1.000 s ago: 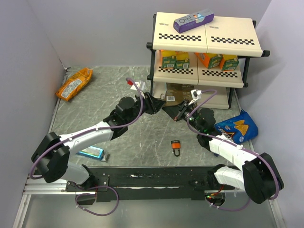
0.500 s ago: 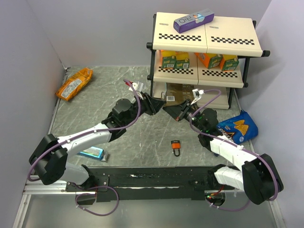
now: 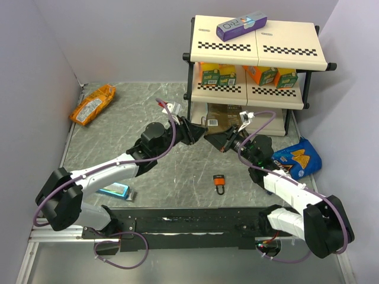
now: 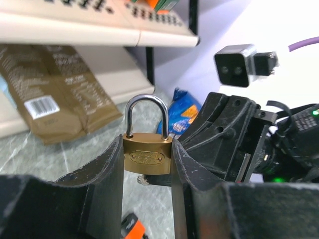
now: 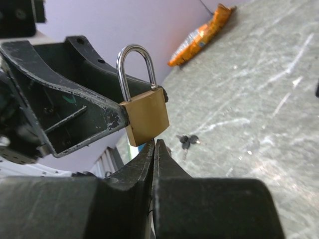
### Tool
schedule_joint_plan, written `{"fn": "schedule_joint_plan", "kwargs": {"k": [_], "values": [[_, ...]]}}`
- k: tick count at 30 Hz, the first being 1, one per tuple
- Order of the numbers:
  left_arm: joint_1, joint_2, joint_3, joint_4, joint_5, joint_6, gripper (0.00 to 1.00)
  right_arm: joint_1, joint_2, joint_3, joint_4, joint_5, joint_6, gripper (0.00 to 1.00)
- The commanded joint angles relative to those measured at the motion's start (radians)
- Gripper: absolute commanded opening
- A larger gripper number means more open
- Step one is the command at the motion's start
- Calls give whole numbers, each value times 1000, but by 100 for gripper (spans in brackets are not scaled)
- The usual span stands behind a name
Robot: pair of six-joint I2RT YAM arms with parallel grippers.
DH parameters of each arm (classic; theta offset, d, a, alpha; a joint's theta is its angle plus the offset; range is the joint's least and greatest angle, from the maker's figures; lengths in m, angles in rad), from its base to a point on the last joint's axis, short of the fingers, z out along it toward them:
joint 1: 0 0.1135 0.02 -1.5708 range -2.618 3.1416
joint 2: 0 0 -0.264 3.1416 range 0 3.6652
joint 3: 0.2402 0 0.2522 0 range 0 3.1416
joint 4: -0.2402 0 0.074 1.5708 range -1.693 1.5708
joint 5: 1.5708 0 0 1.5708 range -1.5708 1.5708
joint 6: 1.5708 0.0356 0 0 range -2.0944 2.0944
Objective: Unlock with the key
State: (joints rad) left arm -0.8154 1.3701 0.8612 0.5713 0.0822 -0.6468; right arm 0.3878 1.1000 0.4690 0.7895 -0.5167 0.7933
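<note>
My left gripper (image 4: 147,149) is shut on a brass padlock (image 4: 145,155) and holds it upright in the air in front of the shelf, its steel shackle on top. My right gripper (image 5: 154,143) is shut, and its tips touch the underside of the brass padlock (image 5: 145,117). A small silvery bit (image 4: 142,179) shows at those tips; I cannot tell what it is. The key (image 5: 188,141), a tiny bunch with black heads, lies on the table below. From above, the left gripper (image 3: 198,131) and the right gripper (image 3: 208,136) meet tip to tip.
An orange-red padlock (image 3: 219,181) lies on the table between the arms. Behind the grippers stands the shelf (image 3: 254,59), with a brown bag (image 3: 222,115) under it and a purple box (image 3: 241,25) on top. A blue chip bag (image 3: 296,158) lies right, an orange snack bag (image 3: 93,104) far left, a blue packet (image 3: 113,190) near left.
Both grippers have hardly moved and stay tip to tip. The brass padlock remains in the left gripper.
</note>
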Motion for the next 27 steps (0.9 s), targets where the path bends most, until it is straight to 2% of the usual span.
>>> {"fn": "schedule_joint_plan", "kwargs": {"k": [1,6,7,9,10,13,17,20,24,27], "values": [[-103,-2,36,-302,173,-16,1,-27,-44,40,10,187,-95,11],[-93,24,68,-358,119,-1,1,-7,-88,-16,-82,182,-157,26],[-88,27,70,-361,117,-1,1,-6,-100,-41,-99,172,-160,36],[-74,35,75,-370,110,3,1,-6,-118,-65,-110,164,-164,47],[-68,37,75,-375,100,6,1,-6,-141,-93,-113,165,-164,56],[-42,55,78,-378,88,9,1,-6,-189,-130,-130,172,-167,66],[10,76,73,-337,161,1,1,-7,-256,-159,-189,170,-192,70],[18,95,107,-350,237,77,1,-7,-347,-162,-264,164,-232,76],[19,80,124,-375,355,160,1,-13,-452,-66,-421,49,-345,82],[36,46,104,-389,442,208,1,-21,-460,17,-540,-58,-434,84]]}}
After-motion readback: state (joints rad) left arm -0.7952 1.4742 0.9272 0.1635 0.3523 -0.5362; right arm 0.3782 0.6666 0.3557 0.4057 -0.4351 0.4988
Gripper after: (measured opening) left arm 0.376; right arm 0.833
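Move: The left fingers already hold the brass padlock, shackle up. Its key sticks out about 3 cm below the left hand point, right at the shut right fingertips, with the padlock some 3 cm above the right hand point. From the left hand, the orange padlock lies on the table about 3 cm ahead, 8 cm to the right and 20 cm down; the brown bag lies about 24 cm ahead, 10 cm right and 17 cm down. Downward, about 11 cm, the left hand lowers the still-gripped padlock towards the table, drawing back slightly late on while its fingers tip some 25 degrees downward. The right fingers spread wide and let go of the key; the right hand first sinks, shifting right and back, then climbs most of the way up again, clear of the padlock. ##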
